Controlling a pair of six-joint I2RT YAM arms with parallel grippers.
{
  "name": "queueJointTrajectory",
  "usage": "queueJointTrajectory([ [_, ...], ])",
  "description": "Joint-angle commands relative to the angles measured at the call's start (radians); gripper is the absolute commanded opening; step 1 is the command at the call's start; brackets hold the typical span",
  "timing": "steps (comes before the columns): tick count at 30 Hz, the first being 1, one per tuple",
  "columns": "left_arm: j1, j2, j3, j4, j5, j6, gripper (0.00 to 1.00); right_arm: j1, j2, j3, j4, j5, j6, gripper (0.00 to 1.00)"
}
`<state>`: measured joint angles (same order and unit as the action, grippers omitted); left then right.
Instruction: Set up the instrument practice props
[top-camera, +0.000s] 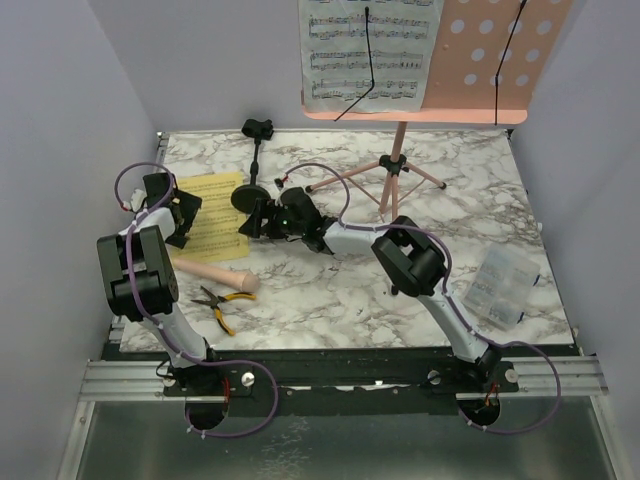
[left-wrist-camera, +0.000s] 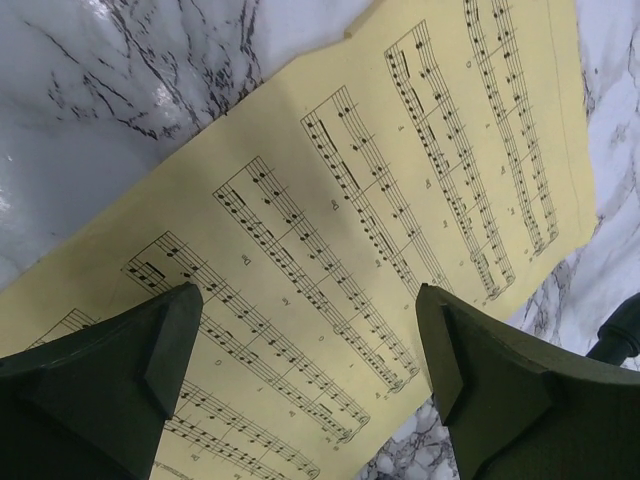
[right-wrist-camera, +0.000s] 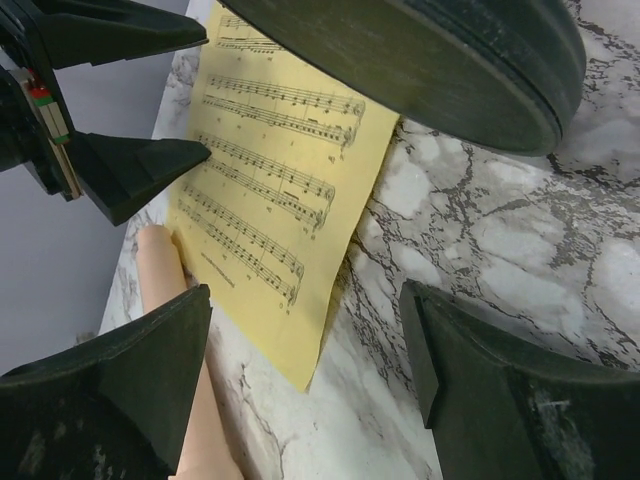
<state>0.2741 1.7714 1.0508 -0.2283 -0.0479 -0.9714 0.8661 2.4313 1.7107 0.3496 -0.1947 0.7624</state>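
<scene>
The pink music-stand desk (top-camera: 490, 60) stands on its pink tripod pole (top-camera: 394, 175) at the back, with a white sheet-music page (top-camera: 368, 50) on it. On the marble at the left lies a yellow page (top-camera: 218, 222) (left-wrist-camera: 330, 200) (right-wrist-camera: 270, 180). My left gripper (top-camera: 183, 215) (left-wrist-camera: 305, 330) hovers open just over it, and its fingertips (right-wrist-camera: 190, 150) show in the right wrist view. My right gripper (top-camera: 250, 224) (right-wrist-camera: 305, 330) is open low at the page's near right corner, beside the black mic stand's round base (top-camera: 249, 197) (right-wrist-camera: 430, 60). The beige microphone (top-camera: 215, 275) (right-wrist-camera: 165, 270) lies in front of the page.
Yellow-handled pliers (top-camera: 222, 302) lie near the front edge, just in front of the microphone. A clear plastic box (top-camera: 500, 285) sits at the right. The tripod's legs (top-camera: 420, 175) spread across the back middle of the table.
</scene>
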Motion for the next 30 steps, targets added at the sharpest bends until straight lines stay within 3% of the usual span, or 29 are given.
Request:
queueJointTrajectory([
  [1, -0.058, 0.081, -0.106, -0.174, 0.117, 0.003, 0.99, -0.006, -0.011, -0.040, -0.120, -0.062, 0.047, 0.83],
  [7, -0.062, 0.076, -0.149, -0.156, 0.157, -0.005, 0.99, -0.019, 0.004, 0.011, -0.224, -0.135, 0.061, 0.82],
  [12, -0.064, 0.030, -0.191, -0.136, 0.162, 0.025, 0.99, -0.019, 0.005, -0.050, -0.142, -0.154, 0.163, 0.80],
  [19, -0.064, 0.002, -0.206, -0.122, 0.202, 0.038, 0.99, -0.025, 0.040, 0.045, -0.189, -0.206, 0.150, 0.75],
  [26, -0.056, -0.017, -0.228, -0.119, 0.187, 0.054, 0.99, -0.029, 0.082, 0.073, -0.108, -0.247, 0.190, 0.47],
  [30, -0.056, -0.065, -0.211, -0.126, 0.163, 0.047, 0.99, -0.045, 0.071, 0.057, -0.068, -0.245, 0.229, 0.12],
])
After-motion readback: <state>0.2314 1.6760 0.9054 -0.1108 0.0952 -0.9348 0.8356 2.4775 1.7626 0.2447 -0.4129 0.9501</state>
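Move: The yellow music sheet lies flat, its middle about 5 cm to the left hand's right, 1 cm ahead and just under its fingertips. From the right hand the sheet's middle is some 11 cm left, 2 cm ahead and 3 cm down, its free edge close by. From the right hand, the black disc sits about 8 cm ahead, level sideways and 2 cm lower; the pink mallet lies roughly 16 cm back, 10 cm left and 3 cm lower. Over the tabletop the sheet is pushed towards the right hand by the left hand's spread fingers, which rest on it and sweep about 5 cm to the right, turning slightly clockwise. The right hand draws back some 2.5 cm along the sheet's edge, tilting its fingers about 15 degrees farther down, then dips about 1.5 cm while they close from wide to nearly shut, pinching the near right part of that edge. ##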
